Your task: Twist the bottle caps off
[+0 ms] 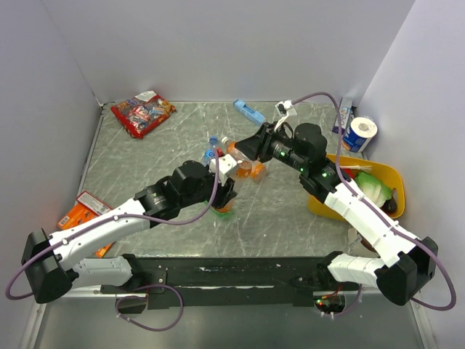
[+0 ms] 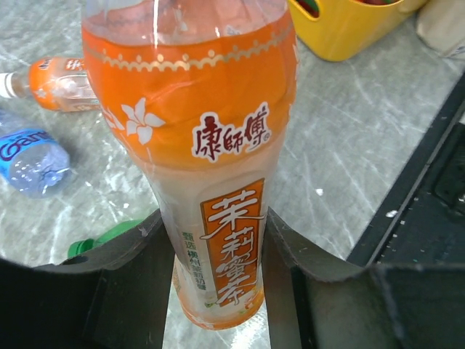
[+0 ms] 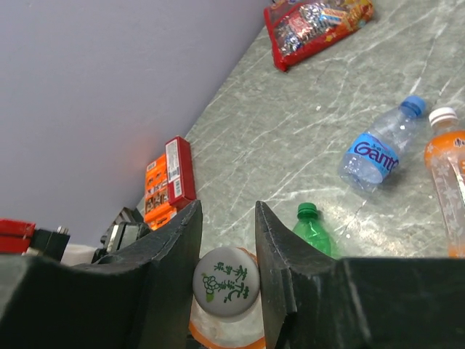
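An orange-label bottle (image 2: 218, 145) stands between the fingers of my left gripper (image 2: 218, 280), which is shut on its lower body. My right gripper (image 3: 227, 280) is shut on this bottle's white cap (image 3: 227, 283), both fingers touching the cap's sides. In the top view the two grippers meet over the table's middle, left gripper (image 1: 224, 178) and right gripper (image 1: 247, 150). On the table lie a second orange bottle (image 3: 450, 182) with a white cap, a clear bottle (image 3: 378, 153) with a blue label and blue cap, and a green bottle (image 3: 314, 231).
A yellow bin (image 1: 389, 174) with items stands at the right, a blue-and-white can (image 1: 360, 134) behind it. At the back lie a red snack bag (image 1: 142, 113) and a flat blue box (image 1: 249, 112). An orange-red packet (image 1: 83, 211) lies at the left edge.
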Available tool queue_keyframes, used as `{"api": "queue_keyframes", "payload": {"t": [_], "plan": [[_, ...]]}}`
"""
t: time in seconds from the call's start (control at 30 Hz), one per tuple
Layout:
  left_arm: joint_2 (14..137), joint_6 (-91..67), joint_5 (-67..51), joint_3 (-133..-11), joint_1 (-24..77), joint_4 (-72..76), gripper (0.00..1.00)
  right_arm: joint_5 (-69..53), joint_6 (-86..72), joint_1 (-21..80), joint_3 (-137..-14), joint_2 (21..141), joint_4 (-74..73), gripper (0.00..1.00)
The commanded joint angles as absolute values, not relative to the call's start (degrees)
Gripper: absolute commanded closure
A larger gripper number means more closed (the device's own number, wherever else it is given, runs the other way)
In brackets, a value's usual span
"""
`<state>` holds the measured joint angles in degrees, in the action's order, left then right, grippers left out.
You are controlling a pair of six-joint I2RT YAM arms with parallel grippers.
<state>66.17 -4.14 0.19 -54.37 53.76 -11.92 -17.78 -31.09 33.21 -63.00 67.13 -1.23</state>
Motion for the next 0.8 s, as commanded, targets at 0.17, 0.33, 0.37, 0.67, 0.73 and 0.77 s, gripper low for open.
{"api": "queue_keyframes", "payload": {"t": [0.17, 0.33, 0.37, 0.67, 0.73, 0.77], "plan": [[63.5, -6.4, -23.9, -57.1, 47.2, -6.8, 0.51, -25.7, -25.1, 34.3, -66.8, 66.2, 0.3, 0.8], [63.0, -6.4, -41.7, -57.7, 42.9, -6.1, 0.51, -32.7, -22.2, 33.4, -67.1, 65.0, 0.3, 0.83], [62.9, -6.6, -44.4, -57.7, 42.4, -5.5, 0.51, -33.7, -22.0, 33.2, -66.9, 64.9, 0.3, 0.83], [64.9, -10.9, -63.5, -57.7, 39.0, -1.2, 0.5, -45.8, -26.7, 26.4, -61.1, 61.3, 9.6, 0.85], [65.3, -11.5, -63.8, -57.5, 38.8, -0.4, 0.5, -47.8, -28.7, 25.3, -60.3, 60.8, 11.3, 0.85], [65.7, -11.6, -63.5, -57.4, 38.7, -0.4, 0.5, -48.9, -29.0, 25.0, -59.7, 60.6, 12.3, 0.85]]}}
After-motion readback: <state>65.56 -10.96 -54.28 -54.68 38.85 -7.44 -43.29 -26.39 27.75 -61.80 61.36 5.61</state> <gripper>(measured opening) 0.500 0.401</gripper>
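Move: The cap of the upright orange bottle is already between my right fingertips. From my left hand, which holds that bottle low on its body, the cap lies some 12 cm up, 7 cm ahead and 2 cm to the right. The green bottle lies on the table about 10 cm ahead, 4 cm left and 19 cm below my left hand. From my right hand, the blue-labelled bottle is roughly 24 cm ahead, 7 cm left, and the lying orange bottle 22 cm ahead, 3 cm right, both about 31 cm below. I twist bottle and cap against each other: my left hand, keeping its grip on the body, swings clockwise some 35 degrees, while my right keeps pinching the cap and turns about 20 degrees counter-clockwise, its fingers tipping up. Both hands carry bottle and cap back towards me together, about 6–7 cm, rising some 5 cm, gathering speed after a slow start. ##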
